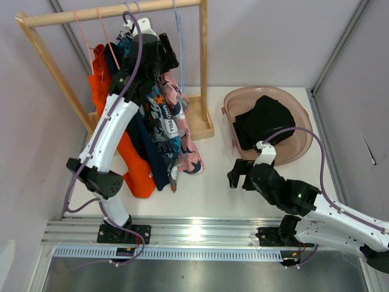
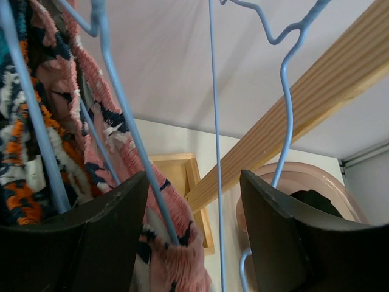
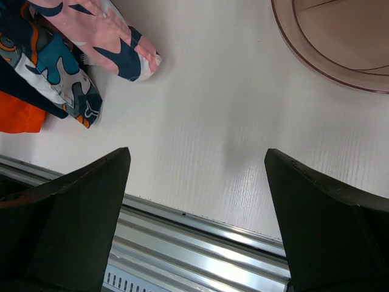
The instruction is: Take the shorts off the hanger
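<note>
Four shorts hang on the wooden rack [image 1: 109, 13]: bright orange [image 1: 130, 161], navy [image 1: 153, 159], teal-orange-white print [image 1: 164, 131] and pink floral [image 1: 187, 143]. The plain black shorts [image 1: 264, 118] lie in the pink basin [image 1: 304, 131]. My left gripper [image 1: 161, 61] is up among the hangers. In the left wrist view it [image 2: 194, 231] is open, with a blue hanger wire [image 2: 130, 137] and the pink floral waistband [image 2: 167, 249] between its jaws. My right gripper [image 1: 240, 173] is open and empty low over the table; in its own view it [image 3: 197, 201] has nothing between the jaws.
A second blue hanger [image 2: 284, 91] and the rack's wooden bar [image 2: 304, 91] are close to my left gripper. The rack's base [image 1: 200, 125] stands left of the basin. The metal rail [image 3: 200, 243] runs along the table's near edge. Walls close both sides.
</note>
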`<state>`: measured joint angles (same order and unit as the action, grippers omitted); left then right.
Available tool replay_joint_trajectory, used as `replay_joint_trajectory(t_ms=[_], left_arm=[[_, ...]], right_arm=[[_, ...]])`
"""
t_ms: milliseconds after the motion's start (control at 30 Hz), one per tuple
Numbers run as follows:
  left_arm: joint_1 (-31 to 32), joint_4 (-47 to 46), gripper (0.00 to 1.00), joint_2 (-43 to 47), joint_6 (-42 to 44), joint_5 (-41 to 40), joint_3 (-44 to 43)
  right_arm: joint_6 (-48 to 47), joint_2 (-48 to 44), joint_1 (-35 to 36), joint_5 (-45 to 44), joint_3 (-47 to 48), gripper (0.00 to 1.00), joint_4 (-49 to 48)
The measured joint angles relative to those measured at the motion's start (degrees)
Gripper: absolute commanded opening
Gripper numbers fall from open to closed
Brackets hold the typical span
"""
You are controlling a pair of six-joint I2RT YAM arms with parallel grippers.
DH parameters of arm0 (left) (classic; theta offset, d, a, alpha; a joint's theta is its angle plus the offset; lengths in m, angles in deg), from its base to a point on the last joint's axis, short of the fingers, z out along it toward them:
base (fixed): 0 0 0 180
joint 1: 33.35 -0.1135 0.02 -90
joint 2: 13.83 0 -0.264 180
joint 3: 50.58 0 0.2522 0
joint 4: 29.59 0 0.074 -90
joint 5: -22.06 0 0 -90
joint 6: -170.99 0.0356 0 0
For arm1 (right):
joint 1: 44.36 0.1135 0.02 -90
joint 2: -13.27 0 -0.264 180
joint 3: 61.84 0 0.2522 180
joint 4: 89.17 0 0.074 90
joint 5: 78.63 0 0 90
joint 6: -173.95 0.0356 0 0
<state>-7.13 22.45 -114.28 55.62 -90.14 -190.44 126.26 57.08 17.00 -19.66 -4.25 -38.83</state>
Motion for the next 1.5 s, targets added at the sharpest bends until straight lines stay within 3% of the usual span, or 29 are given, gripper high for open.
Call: replay_joint_trajectory(t_ms=[133, 300, 333, 367, 433, 967, 1167, 1500], left_arm=[[-0.5, -0.2, 0.59, -3.3, 0.3, -0.7, -2.7], [-1.9, -0.3, 0.38, -4.6, 0.5, -1.2, -4.3], [-2.3, -0.3, 0.31, -4.6, 0.4, -1.4, -4.5], [-2.5, -0.4, 0.14, -4.6, 0.5, -1.6, -4.7], [-2.9, -0.4, 0.01, -4.6, 0.3, -1.7, -5.0], [-3.1, 3.9, 0.0, -3.3, 1.1, 4.0, -10.2], [-2.5, 5.7, 0.0, 0.9, -1.6, 7.5, -9.6], [1.1, 6.0, 0.0, 11.2, -6.2, 7.9, -2.7]], right_arm=[[-0.5, 0.3, -0.5, 0.0, -0.7, 0.99, -0.1], [-1.0, 0.9, -1.7, 0.5, -1.4, 1.0, -0.9], [-1.1, 1.1, -1.9, 0.6, -1.5, 0.99, -1.1], [-1.3, 1.3, -2.1, 0.7, -1.7, 0.99, -1.4], [-1.5, 1.7, -2.5, 1.2, -1.8, 0.99, -1.8], [-5.6, 5.1, -2.6, 3.1, 1.2, 0.99, -4.3], [-12.1, 11.1, -0.9, 5.9, 15.4, 0.99, -7.3], [-20.2, 30.1, 9.7, 5.8, 41.7, 1.0, -15.3]])
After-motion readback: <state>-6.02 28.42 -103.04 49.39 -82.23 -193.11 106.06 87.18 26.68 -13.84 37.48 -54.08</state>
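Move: The near arm of the pink shorts' blue hanger stands about 3 cm ahead of my left hand and 2 cm to its left, level with it; the empty hanger is some 8 cm ahead and 3 cm right, the teal-and-orange shorts about 4 cm ahead, 7 cm left and 12 cm below. From my open right hand, the pink shorts' middle lies roughly 18 cm forward, 19 cm left and 8 cm up, and the tray some 24 cm forward, 10 cm right and 16 cm below. I slip my left hand forward and a little left and shut its fingers on the near arm of the pink shorts' hanger, then draw it back about 11 cm and up about 8 cm, gripping all the way. My right hand first sinks slightly, then sweeps up some 20 cm and left about 17 cm towards the hanging pink shorts, turning about 20 degrees counter-clockwise, tipping up, fingers wide open. ##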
